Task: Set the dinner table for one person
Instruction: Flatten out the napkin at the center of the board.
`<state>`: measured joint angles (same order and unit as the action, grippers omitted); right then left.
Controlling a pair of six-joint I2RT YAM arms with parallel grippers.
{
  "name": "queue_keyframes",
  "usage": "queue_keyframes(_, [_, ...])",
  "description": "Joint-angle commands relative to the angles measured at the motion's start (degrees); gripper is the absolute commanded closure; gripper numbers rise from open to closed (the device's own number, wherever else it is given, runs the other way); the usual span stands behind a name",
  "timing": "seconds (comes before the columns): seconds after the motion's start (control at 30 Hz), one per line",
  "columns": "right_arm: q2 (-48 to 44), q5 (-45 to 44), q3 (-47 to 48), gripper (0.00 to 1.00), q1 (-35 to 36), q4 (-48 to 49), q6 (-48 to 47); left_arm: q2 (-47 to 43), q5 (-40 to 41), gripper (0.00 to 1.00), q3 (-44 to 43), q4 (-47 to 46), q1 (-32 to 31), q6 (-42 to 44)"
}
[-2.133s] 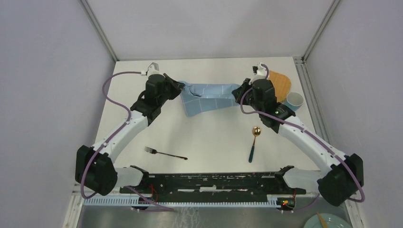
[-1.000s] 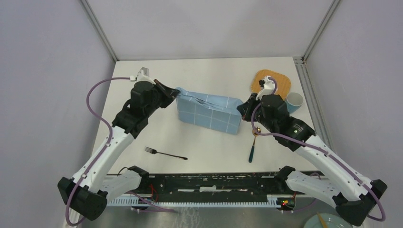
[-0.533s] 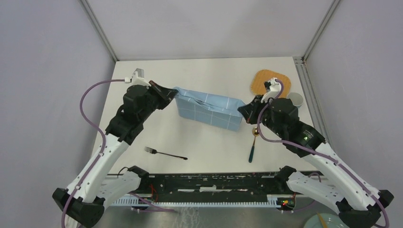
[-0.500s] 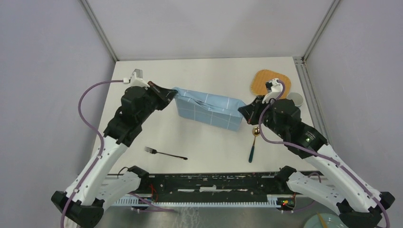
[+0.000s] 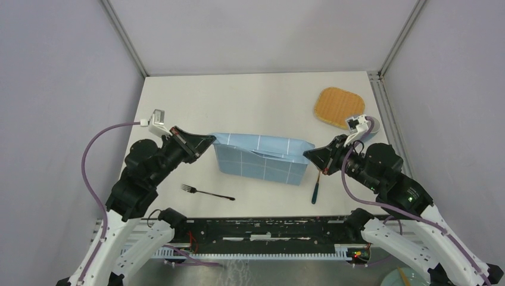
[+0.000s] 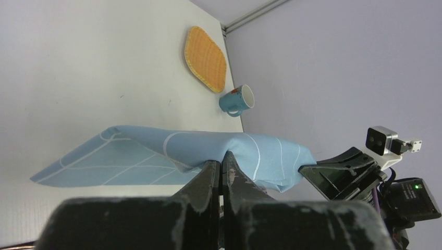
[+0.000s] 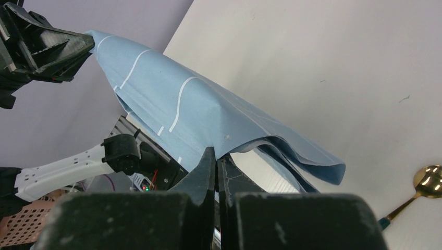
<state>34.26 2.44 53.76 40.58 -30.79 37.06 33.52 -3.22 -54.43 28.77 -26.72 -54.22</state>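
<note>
A light-blue checked cloth (image 5: 262,158) hangs stretched above the white dinner table (image 5: 250,95), held at both ends. My left gripper (image 5: 211,139) is shut on its left corner, and in the left wrist view the cloth (image 6: 172,151) drapes over the closed fingertips of that gripper (image 6: 223,155). My right gripper (image 5: 306,155) is shut on the right corner. The right wrist view shows the cloth (image 7: 208,117) folded over that gripper (image 7: 216,152). A black fork (image 5: 208,193) lies in front of the cloth. The spoon (image 5: 314,190) shows only its dark handle; its gold bowl (image 7: 427,179) appears in the right wrist view.
A woven orange mat (image 5: 338,107) lies at the back right, with a pale blue mug (image 6: 237,100) beside it near the right edge. A teal plate (image 5: 411,279) sits off the table at bottom right. The black rail (image 5: 262,229) runs along the near edge.
Both arms have drawn back toward the near edge, carrying the cloth from the back of the table toward the front and pulling it taut. The mat now shows fully.
</note>
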Motion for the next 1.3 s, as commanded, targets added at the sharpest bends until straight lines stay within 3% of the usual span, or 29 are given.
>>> queue_keyframes(0.0, [-3.8,-5.5,1.0,1.00,-0.9,-8.7,-1.3,-2.6,10.3,0.98,-0.2,-0.3,1.8,0.3])
queue_keyframes(0.43, [9.8,-7.8,0.3,1.00,-0.9,-5.6,6.6,8.2,13.9,0.98,0.8,-1.0,1.8,-3.7])
queue_keyframes(0.7, [22.0,-13.8,1.5,1.00,-1.1,0.2,7.2,19.4,16.6,0.98,3.7,-8.9,1.9,-4.7])
queue_keyframes(0.9, [32.3,-18.4,3.1,1.00,-4.0,6.8,6.4,30.3,19.7,0.98,5.1,-20.5,1.8,-3.7])
queue_keyframes(1.27, [53.7,-19.4,11.9,1.00,-10.9,15.4,5.2,52.0,22.1,0.98,-0.9,-32.9,1.7,-1.9])
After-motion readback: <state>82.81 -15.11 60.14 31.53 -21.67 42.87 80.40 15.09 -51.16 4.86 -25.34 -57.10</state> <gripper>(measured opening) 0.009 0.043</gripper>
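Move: Both grippers already pinch the napkin's upper edge, its body hanging between them. The middle of the white table lies some 16 cm ahead, 15 cm right and 33 cm below the left hand, and about 19 cm ahead, 12 cm left and 31 cm below the right one. The fork is roughly 5 cm back and 6 cm left of the left hand, the spoon 3 cm ahead and 11 cm right of the right hand, both down at table height. Keep both grippers shut on the napkin and, after easing back barely a centimetre, sweep them together down and forward over the table's middle, about 18 cm forward and nearly 20 cm down, trailing the hanging cloth behind. As they sink, tip the fingers down some 20 degrees and swing both wrists to point more nearly forward, left counter-clockwise, right clockwise. ##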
